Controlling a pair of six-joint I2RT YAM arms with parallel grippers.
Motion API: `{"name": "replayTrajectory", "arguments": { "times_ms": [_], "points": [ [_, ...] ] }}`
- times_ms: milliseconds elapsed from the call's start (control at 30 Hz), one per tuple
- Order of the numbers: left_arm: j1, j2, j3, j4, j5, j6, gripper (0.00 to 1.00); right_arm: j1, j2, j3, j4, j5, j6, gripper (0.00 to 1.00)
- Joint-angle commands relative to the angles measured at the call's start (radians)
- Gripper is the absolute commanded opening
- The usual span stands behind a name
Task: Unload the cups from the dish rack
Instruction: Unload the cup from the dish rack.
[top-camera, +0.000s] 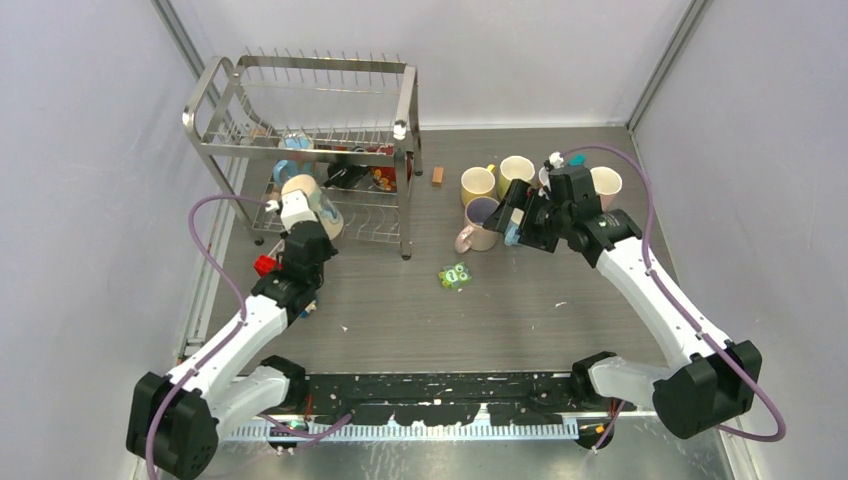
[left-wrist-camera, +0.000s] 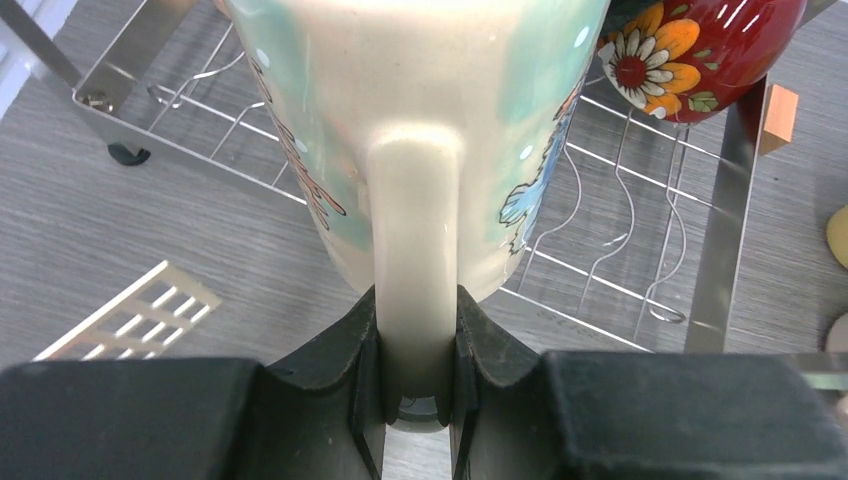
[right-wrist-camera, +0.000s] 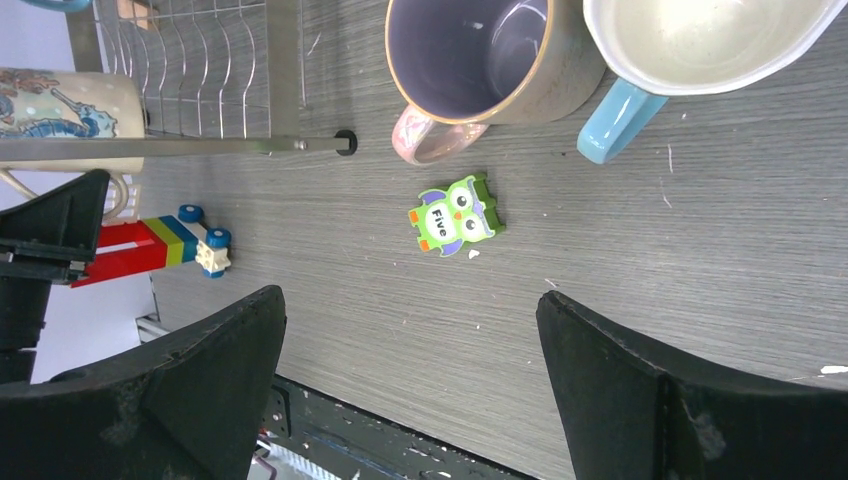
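Observation:
My left gripper (left-wrist-camera: 418, 370) is shut on the handle of a cream cup with a blue-green picture (left-wrist-camera: 420, 130), held at the front left corner of the dish rack (top-camera: 300, 130), over its lower tier. A red flowered cup (left-wrist-camera: 700, 50) and a light blue one (top-camera: 293, 145) lie in the rack. My right gripper (right-wrist-camera: 410, 340) hangs open and empty over the table, next to a cup with a purple inside (right-wrist-camera: 480, 60) and a cream cup with a blue handle (right-wrist-camera: 700, 40). Two yellow cups (top-camera: 478, 183) stand behind them.
A green owl toy (right-wrist-camera: 455, 213) lies mid-table. Red and striped toy blocks (right-wrist-camera: 160, 245) sit near the left arm. A small brown block (top-camera: 437, 176) is right of the rack. Another cup (top-camera: 606, 183) stands behind my right arm.

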Motion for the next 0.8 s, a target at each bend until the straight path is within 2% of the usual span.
{"name": "replayTrajectory", "arguments": {
  "times_ms": [0,367,767],
  "points": [
    [-0.029,-0.102,0.019,0.032,-0.077,-0.087,0.0,0.017,-0.035,-0.012,0.061,-0.013,0.02,1.0],
    [-0.163,-0.215,0.029,-0.182,-0.099,-0.262,0.0,0.061,-0.063,-0.074,0.128,-0.003,0.082,1.0],
    [-0.271,-0.269,0.017,-0.32,-0.016,-0.518,0.0,0.193,-0.118,-0.156,0.216,0.071,0.204,1.0]
  ]
}}
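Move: The left hand already grips the patterned white cup by its handle; the open right gripper waiting for the cup is about 40 cm to its right, 4 cm back and slightly higher. On the way, the rack's front right leg stands about 19 cm right, level ahead, and the owl toy about 29 cm right, 5 cm back and 15 cm down. From the right hand, the cup is about 39 cm left, 8 cm ahead and 4 cm lower; the pink cup is about 8 cm left, 7 cm ahead and 15 cm lower. Keeping its pinch on the handle, the left hand draws the patterned cup back out of the rack's front by about 7 cm and some 5 cm to the right, staying nearly level before sinking slightly, while its wrist rolls about 15 degrees, right side rising, and tips a little down. The right hand, fingers still wide open and empty, starts slowly, then quickens to its left and back, about 5 cm in all, over the table towards the approaching cup. ##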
